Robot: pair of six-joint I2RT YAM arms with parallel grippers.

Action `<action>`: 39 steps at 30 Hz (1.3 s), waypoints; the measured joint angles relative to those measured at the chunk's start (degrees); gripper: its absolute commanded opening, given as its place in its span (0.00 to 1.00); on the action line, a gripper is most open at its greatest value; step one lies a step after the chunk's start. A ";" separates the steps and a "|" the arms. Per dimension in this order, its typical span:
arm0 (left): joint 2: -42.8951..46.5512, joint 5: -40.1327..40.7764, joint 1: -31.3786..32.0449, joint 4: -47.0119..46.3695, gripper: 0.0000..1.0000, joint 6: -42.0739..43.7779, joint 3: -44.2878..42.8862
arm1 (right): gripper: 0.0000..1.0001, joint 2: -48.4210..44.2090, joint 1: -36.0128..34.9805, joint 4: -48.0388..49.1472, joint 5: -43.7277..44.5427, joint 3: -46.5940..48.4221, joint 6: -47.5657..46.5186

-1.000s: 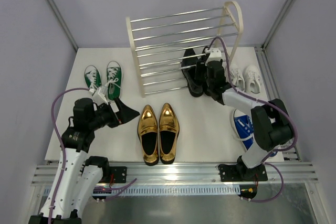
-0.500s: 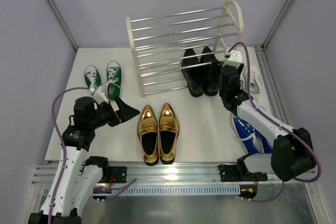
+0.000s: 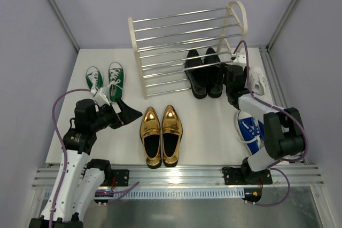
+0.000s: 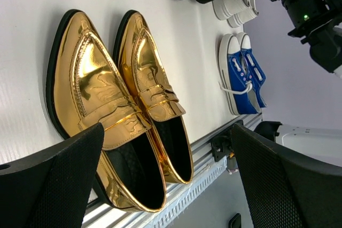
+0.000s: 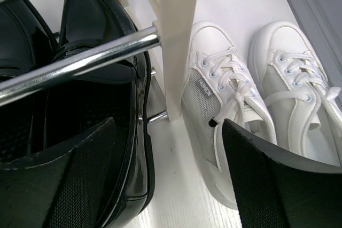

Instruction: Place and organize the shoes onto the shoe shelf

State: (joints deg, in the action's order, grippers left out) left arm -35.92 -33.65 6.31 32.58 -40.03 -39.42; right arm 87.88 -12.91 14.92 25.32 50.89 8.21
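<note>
The shoe shelf (image 3: pixel 187 41) stands at the back, with cream side panels and chrome rods. The glossy black dress shoes (image 3: pixel 203 73) sit side by side in its lower right part, heels toward me. My right gripper (image 3: pixel 234 76) is open and empty, low between the right black shoe (image 5: pixel 96 100) and the white sneakers (image 5: pixel 230 94), beside the shelf's side panel (image 5: pixel 176 41). My left gripper (image 3: pixel 128 115) is open and empty, just left of the gold loafers (image 3: pixel 161 132). The loafers also show in the left wrist view (image 4: pixel 117 94).
Green canvas sneakers (image 3: pixel 105 78) lie at the left of the shelf. Blue canvas sneakers (image 3: pixel 248 129) lie at the right front, under my right arm. The white sneakers (image 3: pixel 257 80) lie right of the shelf near the table's right rail. The front rail (image 3: pixel 176 174) runs along the near edge.
My right gripper has drawn away from the right black shoe and swung right toward the white sneakers. The black pair stays in the shelf. The left arm has not moved.
</note>
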 measured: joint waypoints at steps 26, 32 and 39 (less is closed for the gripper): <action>-0.22 0.04 0.00 0.66 1.00 1.51 0.00 | 0.18 11.52 2.36 19.32 1.38 2.43 -10.82; -0.22 0.02 0.00 0.68 1.00 1.53 -0.09 | 0.04 11.34 2.56 19.63 0.35 2.14 -8.70; -0.37 -0.22 0.00 0.61 1.00 1.53 -0.11 | 0.04 6.84 2.40 19.67 -0.44 -2.78 -7.13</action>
State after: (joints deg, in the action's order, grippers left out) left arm -36.29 -33.87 6.31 33.19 -38.50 -39.53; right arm 94.72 -10.50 34.59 24.88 48.12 1.08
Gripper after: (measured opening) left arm 0.996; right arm 0.173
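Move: The shoe shelf's white right-hand post stands about 5 cm ahead of the open right hand, 2 cm to its right and level with it. Roughly 10 cm lower, the black shoes are centred some 12 cm left and 2 cm farther out than the hand, the white sneakers 9 cm right and 2 cm nearer. From the left hand the post lies around 28 cm ahead, 40 cm right and 6 cm lower. Right hand reaches 5 cm forward, closes its fingers on the shelf's right post and pulls it 2 cm back. ##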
